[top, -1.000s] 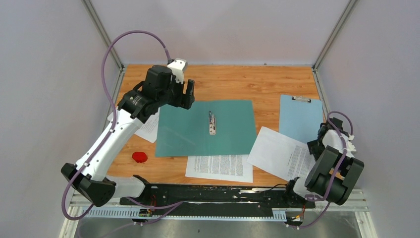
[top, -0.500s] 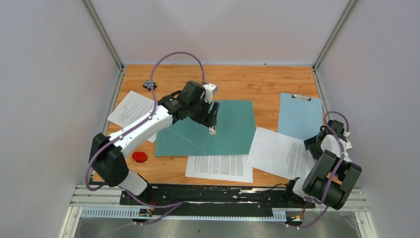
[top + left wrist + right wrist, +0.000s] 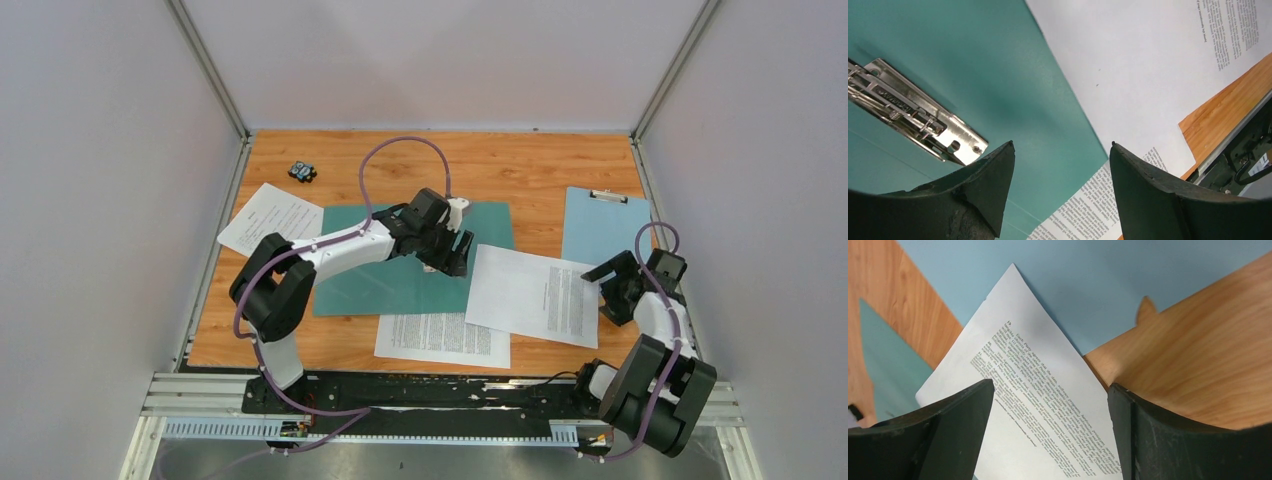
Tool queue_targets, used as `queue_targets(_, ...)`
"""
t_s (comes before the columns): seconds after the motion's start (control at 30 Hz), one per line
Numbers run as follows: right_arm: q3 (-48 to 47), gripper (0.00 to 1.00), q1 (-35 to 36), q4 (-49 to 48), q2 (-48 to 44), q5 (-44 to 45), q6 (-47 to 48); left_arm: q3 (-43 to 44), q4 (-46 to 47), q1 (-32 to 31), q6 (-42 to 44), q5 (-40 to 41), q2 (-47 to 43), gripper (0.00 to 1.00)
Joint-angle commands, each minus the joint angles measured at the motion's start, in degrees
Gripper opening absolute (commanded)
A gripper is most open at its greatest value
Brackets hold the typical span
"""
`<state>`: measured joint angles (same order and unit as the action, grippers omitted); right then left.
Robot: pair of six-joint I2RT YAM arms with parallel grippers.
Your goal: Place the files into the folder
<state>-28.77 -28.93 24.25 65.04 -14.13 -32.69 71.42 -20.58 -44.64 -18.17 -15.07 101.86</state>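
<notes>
The teal folder (image 3: 375,275) lies open at mid-table, its metal fastener (image 3: 913,120) showing in the left wrist view. My left gripper (image 3: 448,255) hovers open and empty over the folder's spine (image 3: 1062,150). One printed sheet (image 3: 535,295) lies to the right, its left edge overlapping the folder's right cover (image 3: 1148,75). My right gripper (image 3: 612,287) is open at that sheet's right edge, and the sheet (image 3: 1033,390) shows between its fingers (image 3: 1050,387). A second sheet (image 3: 442,338) lies in front of the folder. A third sheet (image 3: 268,215) lies at the left.
A light blue clipboard (image 3: 600,235) lies at the right, behind the right gripper, and shows in the right wrist view (image 3: 1098,285). A small black object (image 3: 301,171) sits at the back left. The left arm's elbow (image 3: 270,295) hangs over the table's front left.
My left arm swung right across the folder to its spine. My right gripper moved left, and the right sheet slid left onto the folder's edge. The arm now hides the red object.
</notes>
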Motion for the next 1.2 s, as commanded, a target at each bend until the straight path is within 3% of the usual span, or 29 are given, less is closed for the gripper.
queue_targets(0.0, 2.78, 0.85, 0.97, -5.75, -2.79, -11.97, 1.77, 0.52, 5.57, -0.49, -1.31, -1.59, 1.99, 0.77)
queue_targets(0.3, 3.52, 0.84, 3.91, -10.29, -3.29, -19.71, 3.96, 0.36, 6.17, -0.53, -0.96, -0.63, 5.18, 0.75)
queue_targets(0.63, 5.66, 0.83, 3.95, -19.97, -4.05, -32.74, 0.40, -1.01, 6.52, -0.53, -0.29, 0.31, 6.24, 0.72)
queue_targets(0.83, 5.74, 0.83, 3.90, -19.99, -4.67, -32.29, 1.88, -1.10, 6.43, -0.58, -0.02, 0.69, 6.89, 0.69)
queue_targets(0.97, 2.85, 0.85, 3.96, -12.98, -5.31, -22.44, 7.99, -1.53, 6.67, -0.54, -0.11, 1.10, 7.01, 0.65)
queue_targets(1.17, 1.20, 0.87, 5.78, -8.07, -3.72, -15.13, 12.54, -2.37, 6.35, -0.53, 0.16, 2.39, 7.38, 0.54)
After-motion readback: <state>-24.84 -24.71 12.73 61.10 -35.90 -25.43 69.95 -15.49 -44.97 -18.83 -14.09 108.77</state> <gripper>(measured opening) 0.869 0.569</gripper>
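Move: The file being fed in lies with its middle about 22 cm right of the left hand, 5 cm back and 8 cm below; its left edge is only some 7 cm right and 3 cm back. The folder's clasp is about 5 cm ahead and 3 cm left of the left hand. From the right hand, the file's middle is about 16 cm left, 1 cm back and 3 cm lower, with the blue clipboard 12 cm straight ahead. Leftward goes the right hand, about 8 cm, rising some 5 cm and drifting forward, its still-open fingers pushing on at the file's right edge while the wrist swings counter-clockwise and its fingertips tip up forward; it then eases back right about 2 cm and sinks slightly. Meanwhile the left hand sinks some 5 cm beside the clasp to just over the file's left edge, its fingers partly closing. ##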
